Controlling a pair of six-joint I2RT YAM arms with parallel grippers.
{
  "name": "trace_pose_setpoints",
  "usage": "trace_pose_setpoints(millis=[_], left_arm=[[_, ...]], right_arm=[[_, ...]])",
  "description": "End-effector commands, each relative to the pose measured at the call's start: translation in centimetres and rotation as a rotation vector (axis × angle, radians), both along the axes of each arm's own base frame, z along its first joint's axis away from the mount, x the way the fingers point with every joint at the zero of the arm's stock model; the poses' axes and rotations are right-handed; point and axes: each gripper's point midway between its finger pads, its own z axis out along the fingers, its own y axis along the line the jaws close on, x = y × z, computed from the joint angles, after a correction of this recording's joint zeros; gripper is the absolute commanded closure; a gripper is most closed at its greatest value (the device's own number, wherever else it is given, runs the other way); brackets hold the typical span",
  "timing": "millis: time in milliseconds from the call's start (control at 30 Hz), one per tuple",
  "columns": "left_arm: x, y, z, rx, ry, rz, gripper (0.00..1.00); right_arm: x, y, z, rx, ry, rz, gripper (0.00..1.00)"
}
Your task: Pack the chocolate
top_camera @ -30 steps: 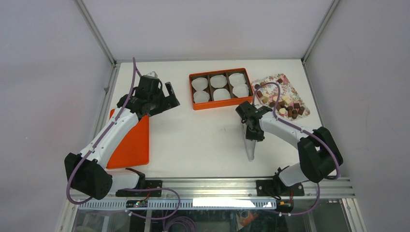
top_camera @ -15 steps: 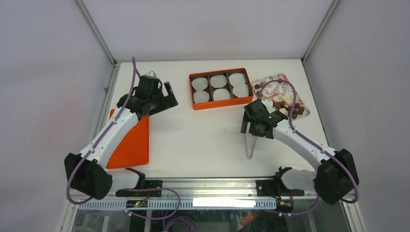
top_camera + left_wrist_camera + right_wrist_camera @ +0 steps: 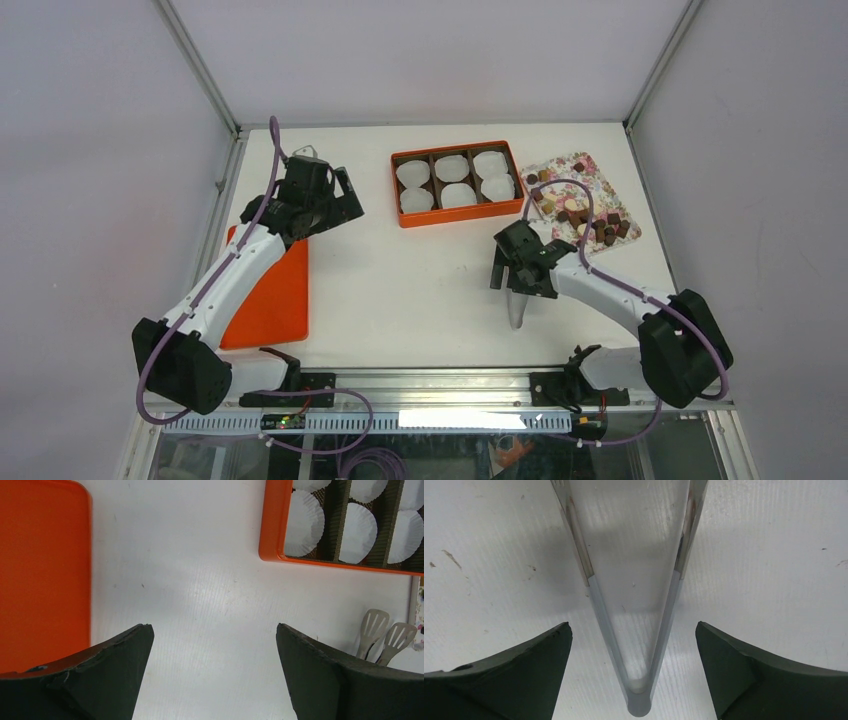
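Note:
The chocolate point(image 3: 603, 229), small dark, tan and cream pieces, lies heaped on a floral tray point(image 3: 598, 190) at the back right. An orange box point(image 3: 405, 185) at the back centre holds several white paper cups point(image 3: 452, 167). Metal tongs point(image 3: 516, 313) lie flat on the table. My right gripper point(image 3: 518, 282) hangs open just above them, and in the right wrist view the tongs point(image 3: 639, 630) lie between the spread fingers of that gripper point(image 3: 632, 626), touching neither. My left gripper point(image 3: 343, 200) is open and empty over bare table left of the box point(image 3: 272, 535).
An orange flat lid point(image 3: 272, 295) lies at the left under the left arm and fills the left of the left wrist view point(image 3: 45, 570). The slotted tong tips point(image 3: 380, 630) show at the lower right of that view. Frame posts and walls ring the table.
My right gripper has opened wide and let go of the tongs, which now rest on the table, and its arm has shifted slightly. The left arm has barely moved.

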Motion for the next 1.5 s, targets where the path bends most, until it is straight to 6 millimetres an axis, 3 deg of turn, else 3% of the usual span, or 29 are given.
trace_pose_setpoints(millis=[0,167,467,600,967,1233,1467], left_arm=[[0.9,0.6,2.1,-0.009,-0.087,0.037,0.01],[1.0,0.0,1.5,-0.031,-0.062,0.024,0.01],[1.1,1.2,1.1,-0.012,-0.073,0.105,0.01],[0.9,1.0,1.3,-0.015,-0.076,0.091,0.01],[0.9,0.7,1.2,-0.021,-0.069,0.067,0.01],[0.8,0.7,1.0,-0.018,-0.062,0.065,0.01],[0.7,1.0,1.0,-0.007,-0.062,0.077,0.01]], right_arm=[[1.4,1.1,-0.4,0.056,-0.073,-0.009,0.03],[1.6,1.2,-1.6,0.058,-0.068,0.0,0.11],[1.7,1.1,-2.0,0.062,-0.039,-0.023,0.15],[1.7,1.3,-2.4,0.054,-0.011,-0.025,0.21],[2.0,1.9,-2.7,0.063,0.001,-0.013,0.24],[1.9,2.1,-1.9,0.078,-0.003,0.015,0.62],[1.3,2.3,1.8,0.095,0.001,0.122,0.93]])
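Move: The open tongs lie under the right hand: their middle is about 2 cm ahead, 1 cm to the left and some 3 cm below, with the joined end pointing back towards the base. From that hand, the chocolate box is roughly 21 cm ahead and 12 cm left, and the chocolate tray about 17 cm ahead and 14 cm right, both a few centimetres lower. From the left hand, the tongs are about 36 cm right, 8 cm back and 17 cm below. Lower the right gripper about 3 cm over the tongs, narrowing the fingers a little so they straddle both legs, and ease some 1 cm forward and left. Pause there, then close the fingers most of the way with the wrist steady, pinching the grey handle legs together just behind where the metal begins. ##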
